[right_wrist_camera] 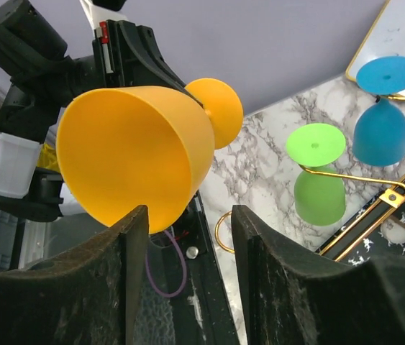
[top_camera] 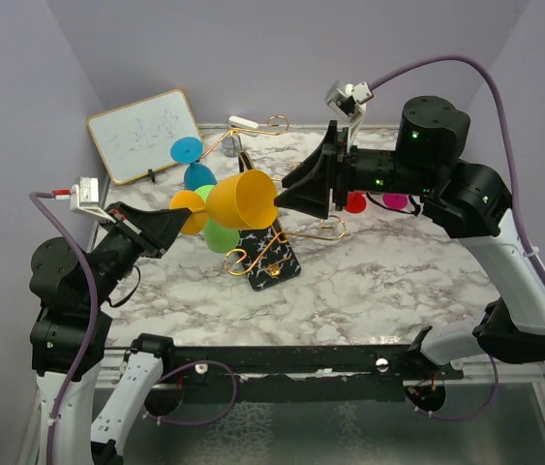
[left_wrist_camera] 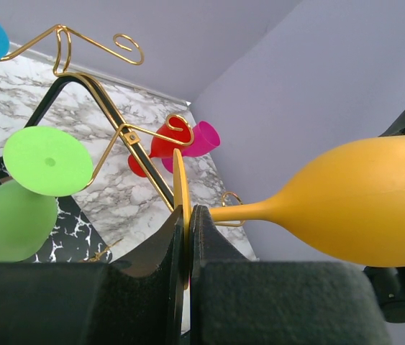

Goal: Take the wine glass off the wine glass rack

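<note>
An orange wine glass (top_camera: pixel 241 200) lies sideways in the air, bowl pointing right, above the wine glass rack (top_camera: pixel 291 237) with its gold wire arms and black speckled base (top_camera: pixel 274 263). My left gripper (left_wrist_camera: pixel 188 215) is shut on the glass's flat foot (left_wrist_camera: pixel 181 188), with the stem and bowl (left_wrist_camera: pixel 367 205) sticking out to the right. My right gripper (right_wrist_camera: pixel 188 215) is open just below the bowl's rim (right_wrist_camera: pixel 137 151). Its left finger (right_wrist_camera: pixel 126 251) sits by the rim, and nothing is between the jaws. In the top view the right gripper (top_camera: pixel 287 194) is at the bowl's mouth.
A green glass (top_camera: pixel 219 235) and a blue one (top_camera: pixel 195 165) hang upside down on the rack's left side. Red (top_camera: pixel 354 202) and magenta (top_camera: pixel 395 201) glasses show behind the right arm. A framed whiteboard (top_camera: pixel 146 134) leans at the back left. Walls close in on three sides.
</note>
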Robot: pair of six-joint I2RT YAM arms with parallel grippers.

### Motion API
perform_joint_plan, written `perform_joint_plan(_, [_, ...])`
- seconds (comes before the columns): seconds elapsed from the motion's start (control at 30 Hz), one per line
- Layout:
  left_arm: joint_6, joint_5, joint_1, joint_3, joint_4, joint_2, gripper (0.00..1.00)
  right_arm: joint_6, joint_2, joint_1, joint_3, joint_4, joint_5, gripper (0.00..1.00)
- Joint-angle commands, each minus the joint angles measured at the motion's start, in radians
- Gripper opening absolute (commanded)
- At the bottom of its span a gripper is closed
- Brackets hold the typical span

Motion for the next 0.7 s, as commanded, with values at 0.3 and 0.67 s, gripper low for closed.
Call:
perform_joint_plan(0.3, [0.013, 0.008, 0.003, 0.004, 0.016, 0.01, 0.0, 0.07, 0.056, 0.001, -0.002, 0.071, -0.033, 0.45])
perform_joint_plan(0.67, [0.018, 0.016, 0.003, -0.009, 0.016, 0.015, 0.0, 0.094, 0.137, 0.001, 0.044, 0.064, 0.0, 0.15])
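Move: The left hand still holds the yellow wine glass by its foot; the glass's middle is about 7 cm to that hand's right, 2 cm ahead and 1 cm above. From the right hand, pointing left and half open, the yellow glass's middle lies some 9 cm left, 1 cm back and 3 cm lower; its rim's far edge is about 4 cm left, 2 cm ahead, 2 cm below. The green glass hangs roughly 10 cm ahead, 13 cm left and the blue one 22 cm ahead, 18 cm left, both some 20 cm lower. The right fingers straddle the far side of the yellow glass's rim and close on its wall, narrowing from half open to under a third. To get there the right hand goes left, forward and down, about 5 cm in all and quickening, tipping slightly. The left hand keeps its pinch on the foot and all but holds its place. ##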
